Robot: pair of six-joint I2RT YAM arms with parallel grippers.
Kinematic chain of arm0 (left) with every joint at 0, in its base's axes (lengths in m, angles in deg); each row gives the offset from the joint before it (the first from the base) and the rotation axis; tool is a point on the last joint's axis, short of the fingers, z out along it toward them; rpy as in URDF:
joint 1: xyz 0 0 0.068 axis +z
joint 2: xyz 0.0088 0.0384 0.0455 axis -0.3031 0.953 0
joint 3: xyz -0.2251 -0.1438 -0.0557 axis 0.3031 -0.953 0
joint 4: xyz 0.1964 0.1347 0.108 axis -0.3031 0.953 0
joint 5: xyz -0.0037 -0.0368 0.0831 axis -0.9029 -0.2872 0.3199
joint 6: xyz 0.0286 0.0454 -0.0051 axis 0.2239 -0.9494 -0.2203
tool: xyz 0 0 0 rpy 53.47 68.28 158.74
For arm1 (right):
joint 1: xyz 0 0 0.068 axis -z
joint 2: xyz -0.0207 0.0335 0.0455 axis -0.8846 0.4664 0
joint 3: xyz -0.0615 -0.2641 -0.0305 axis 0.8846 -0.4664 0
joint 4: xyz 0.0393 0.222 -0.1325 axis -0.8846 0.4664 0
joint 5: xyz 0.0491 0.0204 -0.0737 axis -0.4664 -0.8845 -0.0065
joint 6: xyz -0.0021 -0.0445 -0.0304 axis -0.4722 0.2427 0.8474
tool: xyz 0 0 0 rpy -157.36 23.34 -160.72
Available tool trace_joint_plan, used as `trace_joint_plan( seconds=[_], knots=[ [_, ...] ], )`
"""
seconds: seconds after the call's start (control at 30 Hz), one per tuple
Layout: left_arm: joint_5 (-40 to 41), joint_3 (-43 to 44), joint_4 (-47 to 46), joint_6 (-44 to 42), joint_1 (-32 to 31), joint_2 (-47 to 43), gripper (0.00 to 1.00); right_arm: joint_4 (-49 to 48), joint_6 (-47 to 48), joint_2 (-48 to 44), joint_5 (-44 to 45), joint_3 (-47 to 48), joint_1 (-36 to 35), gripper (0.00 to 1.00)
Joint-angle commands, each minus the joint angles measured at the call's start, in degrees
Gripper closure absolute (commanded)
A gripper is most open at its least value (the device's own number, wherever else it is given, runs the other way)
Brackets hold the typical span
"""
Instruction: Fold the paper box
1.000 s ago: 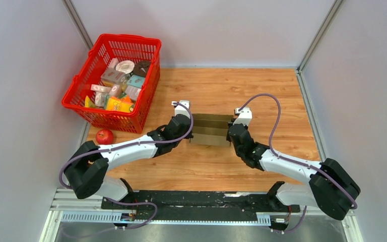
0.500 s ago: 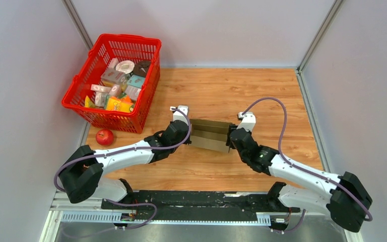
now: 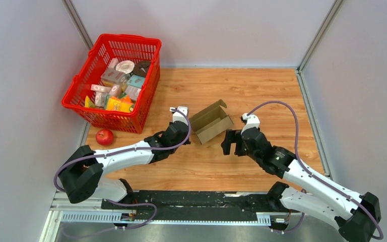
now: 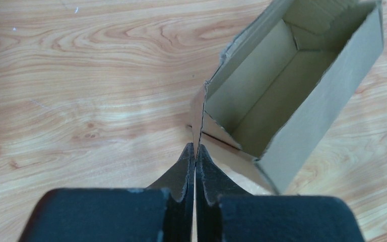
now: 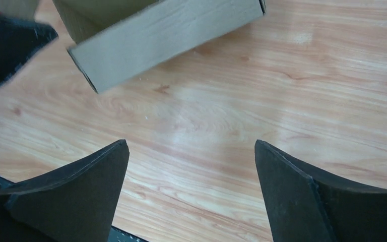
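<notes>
The paper box (image 3: 211,122) is a small brown cardboard tray, open on top, turned at an angle in the middle of the wooden table. My left gripper (image 3: 187,129) is shut on the thin flap at the box's left end (image 4: 198,118), pinched between both black fingers (image 4: 181,174). In the left wrist view the box's open inside (image 4: 277,85) shows up and to the right. My right gripper (image 3: 230,142) stands open, off the box, below and right of it, with bare wood between its fingers (image 5: 95,176). The box's long side wall (image 5: 166,38) lies ahead of it.
A red basket (image 3: 79,93) full of small printed packages stands at the back left. A red apple (image 3: 104,136) lies on the table just in front of it. Grey walls close in both sides and the back.
My right gripper let go of the box's right end, opened wide and drew back toward the near edge. The box swung round at an angle, its right end now farther back, still held on the left.
</notes>
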Motion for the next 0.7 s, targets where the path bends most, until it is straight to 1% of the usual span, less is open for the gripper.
trace_joint_plan(
  seconds=[0.0,0.07,0.1,0.17,0.2,0.23,0.27,0.33,0.37,0.4,0.47,0.5,0.53,0.57,0.63,0.67],
  knots=[
    [0.24,-0.28,1.59,-0.92,-0.83,-1.69,1.0,0.1,-6.06,0.85,-3.01,4.42,5.03,0.01],
    [0.5,-0.11,1.77,-1.53,-1.19,-1.87,1.0,-2.97,-10.28,2.25,-8.29,3.1,7.15,0.02],
    [0.67,0.07,1.86,-1.71,-1.62,-1.95,1.0,-6.81,-11.17,3.22,-11.62,2.49,8.21,0.02],
    [0.94,0.42,2.21,-2.23,-2.15,-1.95,1.0,-10.96,-11.61,5.68,-13.66,0.74,8.83,0.02],
    [0.94,0.86,2.29,-2.5,-2.24,-1.95,1.0,-16.64,-11.79,6.65,-15.33,-0.15,9.97,0.02],
    [0.94,1.12,2.3,-2.76,-2.68,-1.78,1.0,-18.61,-12.23,9.79,-16.04,-0.68,10.93,0.03],
    [1.11,1.39,2.38,-3.29,-2.77,-1.78,1.0,-23.15,-12.41,11.21,-19.01,-1.55,12.16,0.04],
    [1.29,2.35,3.0,-3.73,-3.21,-1.69,1.0,-25.82,-15.21,14.81,-21.41,-1.91,14.8,0.05],
    [1.64,2.62,3.17,-4.08,-3.38,-1.6,1.0,-30.45,-16.09,15.96,-22.19,-2.7,15.51,0.06],
    [1.73,2.88,3.35,-4.26,-3.47,-1.6,1.0,-32.41,-16.79,16.84,-22.9,-3.23,16.65,0.07],
    [1.99,3.14,3.35,-4.7,-3.82,-1.6,1.0,-35.75,-17.77,20.17,-22.9,-3.41,17.79,0.11],
    [1.99,3.41,3.52,-4.96,-3.91,-1.52,1.0,-36.81,-18.29,21.32,-24.99,-3.49,19.54,0.14],
    [2.17,3.67,3.7,-5.22,-4.09,-1.51,1.0,-38.3,-19.43,22.55,-25.97,-3.84,20.25,0.2],
    [2.26,4.02,3.88,-5.84,-4.35,-1.34,1.0,-41.8,-19.79,24.31,-26.85,-4.54,20.78,0.24],
    [2.26,5.25,5.27,-6.45,-4.7,-1.16,1.0,-43.06,-20.4,25.9,-28.96,-5.08,21.49,0.3],
    [1.82,5.78,5.72,-7.33,-4.88,-1.08,1.0,-43.24,-20.32,26.43,-29.75,-5.08,21.49,0.39]
  ],
)
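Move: The near long wall of the paper box lies about 7 cm ahead of the right gripper, 5 cm to its left and 4 cm below; the box's middle is some 4 cm beyond that wall and 3 cm farther left. From the left gripper, which already pinches the end flap, the box's middle is roughly 7 cm ahead, 8 cm right and 3 cm lower. The apple stands about 34 cm left of the left gripper, nearly level with it, 9 cm lower. Bring the open right gripper forward about 8 cm and 3 cm left to the box's near wall, sinking some 4 cm after a slight rise. Roll it some 27 degrees, left side up, tip it a little down and clockwise, and begin closing, a fingertip at the wall's rim. Keep the left pinch on the flap, easing that hand back about 2 cm. ##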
